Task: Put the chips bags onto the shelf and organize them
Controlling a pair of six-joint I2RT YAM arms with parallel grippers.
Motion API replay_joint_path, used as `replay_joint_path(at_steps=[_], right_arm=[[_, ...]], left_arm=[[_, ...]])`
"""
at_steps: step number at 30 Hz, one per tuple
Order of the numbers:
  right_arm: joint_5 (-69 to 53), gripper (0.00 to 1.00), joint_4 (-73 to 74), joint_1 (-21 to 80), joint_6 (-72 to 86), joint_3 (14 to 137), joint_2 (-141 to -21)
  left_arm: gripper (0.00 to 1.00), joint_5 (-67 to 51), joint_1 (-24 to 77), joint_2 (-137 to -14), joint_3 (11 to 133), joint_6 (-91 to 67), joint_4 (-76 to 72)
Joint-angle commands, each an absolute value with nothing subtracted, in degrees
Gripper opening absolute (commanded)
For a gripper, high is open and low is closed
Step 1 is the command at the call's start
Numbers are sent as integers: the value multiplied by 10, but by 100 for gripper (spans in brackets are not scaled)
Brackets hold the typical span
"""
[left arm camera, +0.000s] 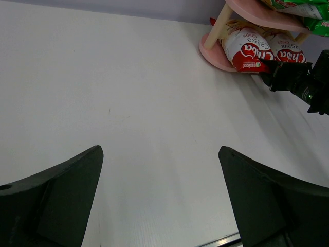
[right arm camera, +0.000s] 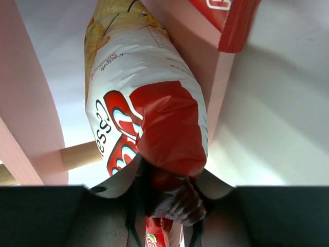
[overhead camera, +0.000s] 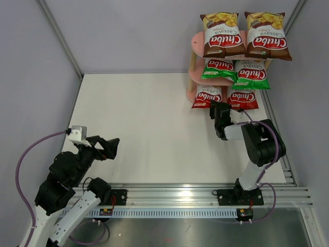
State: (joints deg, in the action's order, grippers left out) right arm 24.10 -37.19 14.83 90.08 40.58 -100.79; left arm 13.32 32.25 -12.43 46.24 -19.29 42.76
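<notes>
Six chips bags lie on the pink shelf (overhead camera: 195, 40): two brown on top (overhead camera: 222, 35) (overhead camera: 267, 36), two green in the middle (overhead camera: 218, 69) (overhead camera: 250, 75), two red at the bottom (overhead camera: 206, 96) (overhead camera: 243, 99). My right gripper (overhead camera: 216, 107) reaches to the bottom board. In the right wrist view my right gripper (right arm camera: 167, 198) is shut on the crimped end of a red bag (right arm camera: 154, 113), which lies on the bottom shelf board (right arm camera: 25, 103). It looks like the left red bag. My left gripper (overhead camera: 114, 149) hovers wide open and holds nothing over the near left of the table.
Grey walls close in the white table (overhead camera: 144, 128) at the back and on both sides. The shelf (left arm camera: 213, 54) stands in the far right corner. A metal rail (overhead camera: 180, 193) with both arm bases runs along the near edge. The other red bag (right arm camera: 229, 20) lies next to the held one.
</notes>
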Motion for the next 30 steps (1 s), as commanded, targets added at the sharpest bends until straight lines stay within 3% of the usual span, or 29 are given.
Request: replay_joint_path(at_steps=[1,13,19,30], right_arm=[[246,29,-382,143,924,423,-1029],[215,33,-362,112,892,494,-1091],[195,54,-356,107,884,476,-1075],[188,69,-351,100,868,428,-1019]], left_arm=[[99,137,322,-120,459,-185,404],[99,140,322,-122,459,-185,404],[99,136,322,-125,459,-185,403],[99,139,322,-127,460,-185,405]])
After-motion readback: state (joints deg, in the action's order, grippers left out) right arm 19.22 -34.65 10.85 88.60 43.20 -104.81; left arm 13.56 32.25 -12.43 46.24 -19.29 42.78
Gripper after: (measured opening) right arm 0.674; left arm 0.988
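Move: The right hand already pinches the front seam of the left red bag on the bottom shelf, near that bag's right corner; the bag's middle lies some 10 cm ahead, 3 cm left and 2 cm above. The right red bag is about 9 cm ahead and 14 cm right; the left green bag sits one shelf up, about 11 cm ahead, 2 cm left and 19 cm higher. From the idle left hand, the left red bag is roughly 42 cm forward, 41 cm right and 17 cm lower. With one finger above the left red bag's front seam and the other below, the right hand keeps its pinch and drives straight forward about 4 cm towards the shelf, edging slightly to the right at the end of the push. Its fingers then open well apart and let go of the seam, while the hand draws back about 3 cm and sinks nearly as far, drifting a touch right and tipping down about five degrees, to stay close in front of the bag with the seam between the parted fingers. ##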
